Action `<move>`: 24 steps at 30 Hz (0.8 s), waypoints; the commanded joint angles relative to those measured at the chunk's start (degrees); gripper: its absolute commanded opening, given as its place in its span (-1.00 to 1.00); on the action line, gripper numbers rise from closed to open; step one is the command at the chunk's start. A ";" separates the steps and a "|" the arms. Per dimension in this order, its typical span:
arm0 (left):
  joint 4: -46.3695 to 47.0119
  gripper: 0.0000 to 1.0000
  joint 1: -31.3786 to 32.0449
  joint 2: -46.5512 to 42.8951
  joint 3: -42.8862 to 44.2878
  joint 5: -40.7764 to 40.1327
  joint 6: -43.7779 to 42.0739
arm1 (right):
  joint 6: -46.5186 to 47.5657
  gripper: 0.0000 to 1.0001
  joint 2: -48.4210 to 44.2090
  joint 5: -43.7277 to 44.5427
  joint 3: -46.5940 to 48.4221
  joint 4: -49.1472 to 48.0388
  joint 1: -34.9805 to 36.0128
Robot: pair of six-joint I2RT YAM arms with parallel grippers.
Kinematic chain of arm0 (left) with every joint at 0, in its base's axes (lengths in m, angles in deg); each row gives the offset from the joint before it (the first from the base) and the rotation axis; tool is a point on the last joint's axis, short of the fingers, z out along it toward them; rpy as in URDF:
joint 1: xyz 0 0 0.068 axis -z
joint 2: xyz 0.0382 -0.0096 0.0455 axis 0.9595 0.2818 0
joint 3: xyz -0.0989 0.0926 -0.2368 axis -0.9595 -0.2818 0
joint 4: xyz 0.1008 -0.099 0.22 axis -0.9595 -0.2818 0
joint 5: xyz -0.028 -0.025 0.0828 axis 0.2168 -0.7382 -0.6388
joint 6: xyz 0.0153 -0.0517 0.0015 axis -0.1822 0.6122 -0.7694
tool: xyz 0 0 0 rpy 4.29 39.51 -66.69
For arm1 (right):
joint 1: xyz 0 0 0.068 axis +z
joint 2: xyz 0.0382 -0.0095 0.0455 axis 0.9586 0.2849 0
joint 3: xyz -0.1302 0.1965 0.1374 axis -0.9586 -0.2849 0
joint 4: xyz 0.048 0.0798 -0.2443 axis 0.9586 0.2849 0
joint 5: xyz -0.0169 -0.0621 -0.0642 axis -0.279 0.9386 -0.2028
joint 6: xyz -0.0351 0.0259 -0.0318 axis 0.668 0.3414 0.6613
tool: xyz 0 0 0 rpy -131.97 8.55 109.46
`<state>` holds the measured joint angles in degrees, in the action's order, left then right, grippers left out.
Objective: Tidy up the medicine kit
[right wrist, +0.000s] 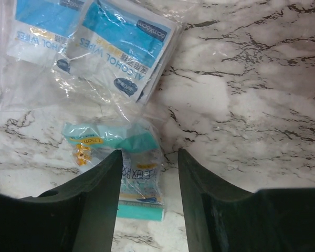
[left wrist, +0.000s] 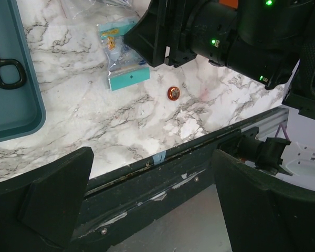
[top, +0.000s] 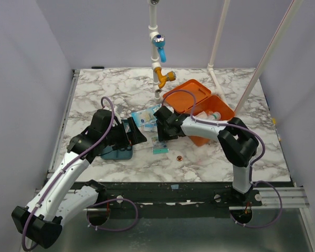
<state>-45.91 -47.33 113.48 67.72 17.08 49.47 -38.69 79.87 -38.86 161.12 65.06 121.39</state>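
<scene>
The orange medicine kit stands open at the back right, its lid laid back, with white items inside. My right gripper is open and reaches left from the kit. In the right wrist view its fingers straddle a small clear packet with teal trim lying on the marble; the gripper holds nothing. That packet also shows from above. My left gripper is open and empty high over the table by the teal tray.
A shallow teal tray holds black scissors at the left. Alcohol wipe packets lie in clear bags behind the teal packet. A small orange disc lies near the front. A white pipe with taps stands at the back.
</scene>
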 commanded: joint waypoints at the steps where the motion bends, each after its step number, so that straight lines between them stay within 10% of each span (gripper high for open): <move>1: 0.16 0.97 -0.29 -0.92 -0.65 -1.24 0.24 | 0.32 -0.11 3.79 4.32 -0.03 1.44 2.03; 11: 0.64 0.97 -0.29 -1.37 -1.39 -0.94 0.48 | 1.20 -0.97 4.03 8.76 -1.21 3.94 4.76; 24: 0.99 0.97 -0.29 -1.86 -1.60 -0.69 0.70 | 0.20 -0.99 -12.38 4.60 -5.13 2.85 5.32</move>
<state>-45.84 -47.33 112.54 66.80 17.08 49.79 -37.84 73.83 -33.15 156.35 66.15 126.29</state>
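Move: The small pouch with teal bands lies right at the right hand's fingertips, its middle about 2 cm to the left, level fore and aft, and a centimetre below. The alcohol wipes bag is some 8 cm ahead and 5 cm left; the copper knob about 6 cm back and 7 cm right; the orange box roughly 11 cm ahead and 19 cm right. From the left hand the pouch is about 9 cm ahead, 7 cm right and 19 cm below. Edging about 1 cm left, low over the table, the right hand shuts its half-open fingers on the right-hand part of the pouch, pinching the thin plastic. It then draws back some 2.5 cm and slightly right, away from the alcohol wipes bag, still pinching, and starts to rise by 1.5 cm at the end. ##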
